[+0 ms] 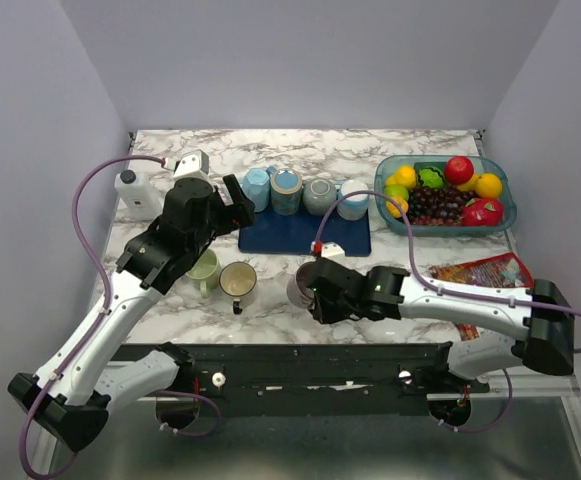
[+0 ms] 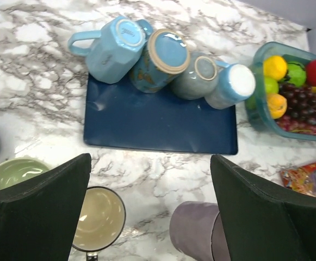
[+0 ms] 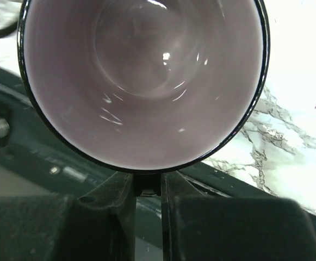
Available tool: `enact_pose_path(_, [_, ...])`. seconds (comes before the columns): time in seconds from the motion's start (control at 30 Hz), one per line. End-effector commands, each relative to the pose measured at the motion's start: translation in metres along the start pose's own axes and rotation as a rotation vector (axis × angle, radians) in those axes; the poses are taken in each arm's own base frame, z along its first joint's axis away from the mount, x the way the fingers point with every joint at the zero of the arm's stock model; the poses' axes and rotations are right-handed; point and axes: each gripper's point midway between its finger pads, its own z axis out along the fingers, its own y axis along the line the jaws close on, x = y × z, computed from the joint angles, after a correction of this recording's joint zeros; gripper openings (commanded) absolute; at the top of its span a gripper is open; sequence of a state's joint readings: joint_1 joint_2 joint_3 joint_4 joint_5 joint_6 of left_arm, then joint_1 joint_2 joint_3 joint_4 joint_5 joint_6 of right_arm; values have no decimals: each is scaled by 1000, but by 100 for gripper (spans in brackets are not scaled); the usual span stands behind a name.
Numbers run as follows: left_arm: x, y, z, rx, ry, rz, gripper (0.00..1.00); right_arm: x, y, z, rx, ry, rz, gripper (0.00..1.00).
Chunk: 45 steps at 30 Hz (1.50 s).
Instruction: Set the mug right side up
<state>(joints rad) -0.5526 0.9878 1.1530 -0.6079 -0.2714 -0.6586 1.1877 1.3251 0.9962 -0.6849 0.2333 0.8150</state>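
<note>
A purple mug (image 1: 301, 284) with a dark rim is tipped over near the table's front middle. The left wrist view shows its outer wall (image 2: 193, 231), and the right wrist view looks straight into its pale interior (image 3: 141, 81). My right gripper (image 1: 326, 296) is shut on the mug's handle, which is pinched between its fingers (image 3: 148, 187) just under the rim. My left gripper (image 1: 236, 204) hovers open high up at the left edge of the blue mat. Nothing is between its fingers, and it touches nothing.
A green mug (image 1: 205, 270) and a cream mug (image 1: 238, 281) stand upright at the front left. Several mugs (image 1: 286, 190) lie along the back of a blue mat (image 1: 305, 235). Also here are a fruit bowl (image 1: 501, 172), a snack bag (image 1: 485, 272) and a white bottle (image 1: 135, 192).
</note>
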Motion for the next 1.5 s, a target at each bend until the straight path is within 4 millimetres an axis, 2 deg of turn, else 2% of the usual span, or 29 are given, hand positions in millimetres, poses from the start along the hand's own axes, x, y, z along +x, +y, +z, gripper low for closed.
enact_pose_path(0.0, [11,26,-4,-83,-17,-3,99,-28,17,9,51,-103,83,1])
enact_pose_path(0.1, [23,32,-5,-81,2,-6,99,-32,27,15,82,-107,70,1])
enact_pose_path(0.13, [26,35,-5,-90,9,-5,99,-33,31,22,113,-110,64,1])
enact_pose_path(0.27, [35,49,-12,-131,22,5,99,-27,32,38,215,-81,77,1])
enact_pose_path(0.53, [31,76,-33,-200,-43,46,99,-12,38,63,291,-49,139,1])
enact_pose_path(0.7, [34,81,-41,-188,-56,65,99,-3,46,79,325,-22,121,1])
enact_pose_path(0.83, [33,87,-46,-189,-81,79,99,-5,62,89,324,-12,123,1])
enact_pose_path(0.97, [32,88,-48,-186,-85,106,99,0,64,93,381,11,144,1])
enact_pose_path(1.07, [34,88,-47,-185,-69,137,99,3,64,90,400,12,171,31])
enact_pose_path(1.1, [35,88,-46,-186,-64,145,99,5,63,89,405,7,189,50])
enact_pose_path(1.17, [37,88,-44,-182,-55,159,99,4,65,84,390,-2,207,62])
enact_pose_path(1.27, [40,84,-40,-166,-37,168,99,4,67,79,365,-10,220,68])
enact_pose_path(1.47, [38,68,-26,-131,-1,183,99,-11,73,46,261,-77,206,81])
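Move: The right hand already holds the purple mug by its handle, opening up; its free spot on the table lies about 10 cm left, 7 ahead and 6 below. The beige mug stands some 19 cm left and 7 ahead, the green mug about 27 left and 11 ahead, and the blue tray's middle 20 ahead and 2 left. For the left hand, the spot is roughly 8 cm back, 5 right and 24 below. Right hand takes the mug 10 cm left, 6 down beside the beige mug, opens; left hand shifts left. ##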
